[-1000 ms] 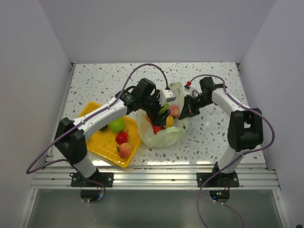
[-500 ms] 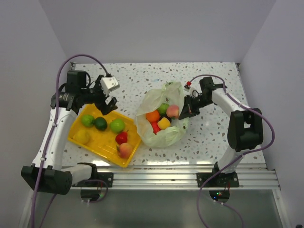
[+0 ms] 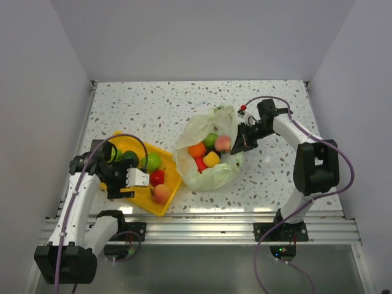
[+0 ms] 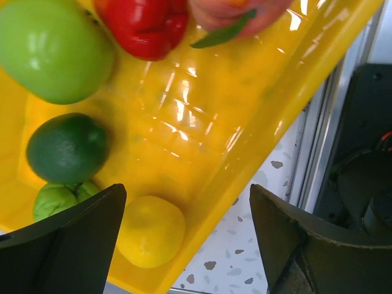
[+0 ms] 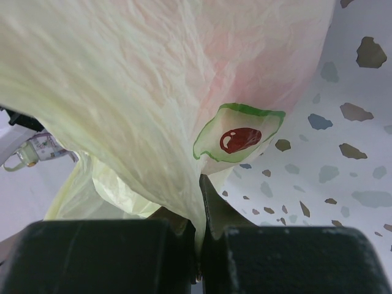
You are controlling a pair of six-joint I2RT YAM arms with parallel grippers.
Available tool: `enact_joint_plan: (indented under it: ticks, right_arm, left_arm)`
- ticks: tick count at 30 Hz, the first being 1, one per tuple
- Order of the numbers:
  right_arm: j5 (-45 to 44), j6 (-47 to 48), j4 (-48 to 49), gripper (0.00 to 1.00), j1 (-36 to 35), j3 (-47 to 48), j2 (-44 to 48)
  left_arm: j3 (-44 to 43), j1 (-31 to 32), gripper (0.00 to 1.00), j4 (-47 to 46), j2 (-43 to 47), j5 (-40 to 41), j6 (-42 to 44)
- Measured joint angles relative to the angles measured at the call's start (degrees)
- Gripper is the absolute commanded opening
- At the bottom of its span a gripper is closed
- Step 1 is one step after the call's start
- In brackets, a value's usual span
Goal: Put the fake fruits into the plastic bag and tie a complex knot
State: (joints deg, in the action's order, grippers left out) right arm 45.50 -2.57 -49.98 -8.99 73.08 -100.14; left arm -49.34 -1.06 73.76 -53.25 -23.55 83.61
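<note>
The plastic bag (image 3: 208,174) lies mid-table with its mouth open, holding an orange (image 3: 197,149), a green, a pink, a yellow and a red fake fruit. No knot is in view. My right gripper (image 3: 240,142) is shut on the bag's right rim; in the right wrist view the pale plastic (image 5: 153,92) is pinched in the right gripper (image 5: 199,245). My left gripper (image 3: 122,187) hangs open over the yellow tray's near-left corner. Between the open left gripper's (image 4: 187,245) fingers lie a yellow fruit (image 4: 150,231) and the tray rim, untouched.
The yellow tray (image 3: 165,208) at front left holds a green apple (image 3: 151,162), a red fruit (image 3: 157,177), a peach (image 3: 162,193) and a dark green fruit (image 4: 67,147). The metal rail (image 3: 202,229) runs along the table's near edge, close in front of the left gripper.
My left arm has swung away from the bag, out to the left and back down over the tray's near-left corner. The right gripper and the bag have stayed still.
</note>
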Motion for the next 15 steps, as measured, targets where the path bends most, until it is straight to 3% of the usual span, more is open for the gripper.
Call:
enact_joint_plan:
  ticks: [6, 15]
  right_arm:
    - [-0.3, 0.0, 0.0, 0.00, 0.0, 0.0, 0.0]
    - [-1.0, 0.0, -0.2, 0.00, 0.0, 0.4, 0.0]
  left_arm:
    - [7.5, 0.4, 0.87, 0.7, 0.8, 1.9, 6.1]
    - [9.4, 3.2, 0.81, -4.5, -6.8, 1.9, 5.7]
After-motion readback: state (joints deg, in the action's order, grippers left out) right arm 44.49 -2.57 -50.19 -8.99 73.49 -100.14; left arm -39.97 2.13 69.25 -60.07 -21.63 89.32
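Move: The peach seems to be next for the empty left hand, lying about 13 cm to its right, 3 cm back and 8 cm below. The red pepper stands roughly 12 cm right and 3 cm ahead of the hand, the green apple 10 cm right and 9 cm ahead, and the lemon some 5 cm left and 3 cm ahead, all about as low. From the right hand, the peach is about 29 cm left, 17 cm back and 8 cm below. The open left hand sinks about 6 cm into the bare part of the yellow tray between the lemon and the peach, easing back 2 to 3 cm towards the near rim and then slightly forward again, its fingers staying wide. The wrist turns about 10 degrees, partly clockwise, and the hand just starts to swing right towards the peach as it goes on down, while the right hand stays in place and keeps its pinch on the bag's edge. ##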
